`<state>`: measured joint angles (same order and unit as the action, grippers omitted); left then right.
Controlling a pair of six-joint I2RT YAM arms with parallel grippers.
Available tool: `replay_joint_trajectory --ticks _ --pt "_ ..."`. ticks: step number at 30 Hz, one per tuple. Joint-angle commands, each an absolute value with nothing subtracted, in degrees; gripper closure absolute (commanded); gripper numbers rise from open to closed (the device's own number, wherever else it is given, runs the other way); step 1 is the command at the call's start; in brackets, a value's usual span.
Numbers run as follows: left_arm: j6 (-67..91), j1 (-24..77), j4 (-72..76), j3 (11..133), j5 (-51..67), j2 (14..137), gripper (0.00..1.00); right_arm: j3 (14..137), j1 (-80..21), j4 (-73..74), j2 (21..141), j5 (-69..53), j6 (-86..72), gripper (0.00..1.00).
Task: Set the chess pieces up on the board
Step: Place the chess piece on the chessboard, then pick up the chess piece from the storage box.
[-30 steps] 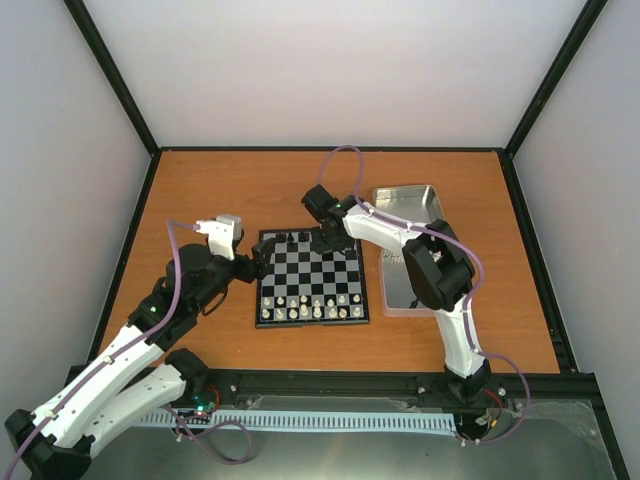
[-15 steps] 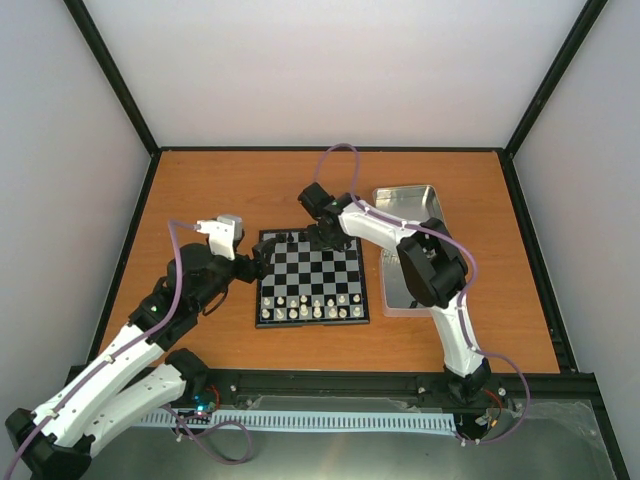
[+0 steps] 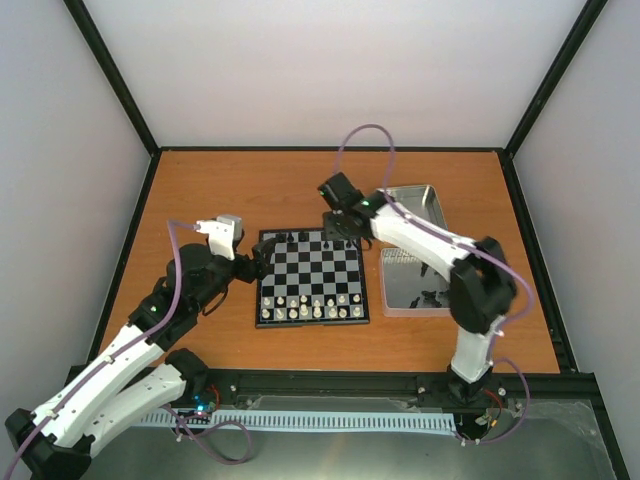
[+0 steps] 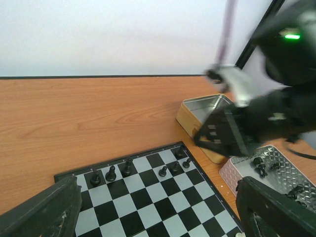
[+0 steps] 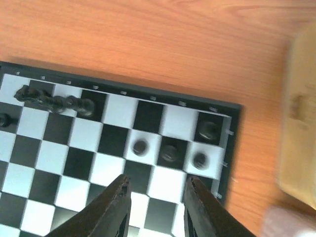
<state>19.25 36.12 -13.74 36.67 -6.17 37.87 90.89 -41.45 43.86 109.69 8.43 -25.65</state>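
The board (image 3: 310, 278) lies mid-table; it also shows in the left wrist view (image 4: 148, 202) and the right wrist view (image 5: 74, 163). Several black chess pieces (image 4: 128, 167) stand in its two far rows, some at the far right corner (image 5: 169, 152). More black pieces lie in the patterned tin (image 4: 259, 165) to the right. My right gripper (image 5: 157, 190) is open and empty, hovering above the board's far right corner (image 3: 340, 225). My left gripper (image 4: 158, 217) is wide open and empty, at the board's left edge (image 3: 258, 265).
White pieces (image 3: 310, 305) fill the board's two near rows. An empty silver tin (image 3: 408, 203) lies at the far right, with the patterned tin (image 3: 415, 290) in front of it. The right arm (image 4: 256, 123) is blurred over the tins.
My right gripper has moved right and a little back, from over the far middle of the board to its far right corner; the arm's elbow swung right. The left arm is still.
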Motion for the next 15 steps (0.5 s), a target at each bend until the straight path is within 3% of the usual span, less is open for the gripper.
replay_joint_trajectory --ticks 1,9,15 --pt "20.2 36.3 -12.2 36.6 -6.3 37.1 0.13 74.7 -38.6 39.6 95.2 19.1 -30.5 0.68" --pt "20.0 36.3 -12.1 36.7 -5.6 38.0 0.13 52.0 -28.6 38.8 79.2 23.4 -37.8 0.63" --pt "20.0 36.3 -12.1 36.7 -5.2 38.8 0.13 43.9 -22.9 32.9 77.9 20.8 -36.5 0.64"
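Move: The black pieces heaped in the near part of the pink-edged tray lie some 23 cm to the right hand's right, 12 cm back and 11 cm below. The just-placed pawn stands about 2 cm left, 1 cm ahead and 9 cm below; the empty tin box is roughly 19 cm right, 8 cm ahead and 10 cm below. From the left hand that heap is about 41 cm right, 2 cm back and 25 cm down. Back towards the tray of black pieces the empty right hand sweeps, some 22 cm to the right and about 9 cm back, off the board's far rows. It lifts a little more at first, then sinks into a shallow dive that brings it over the tray, the wrist turning about 30 degrees clockwise while the fingers stay roughly a third open, touching nothing. ##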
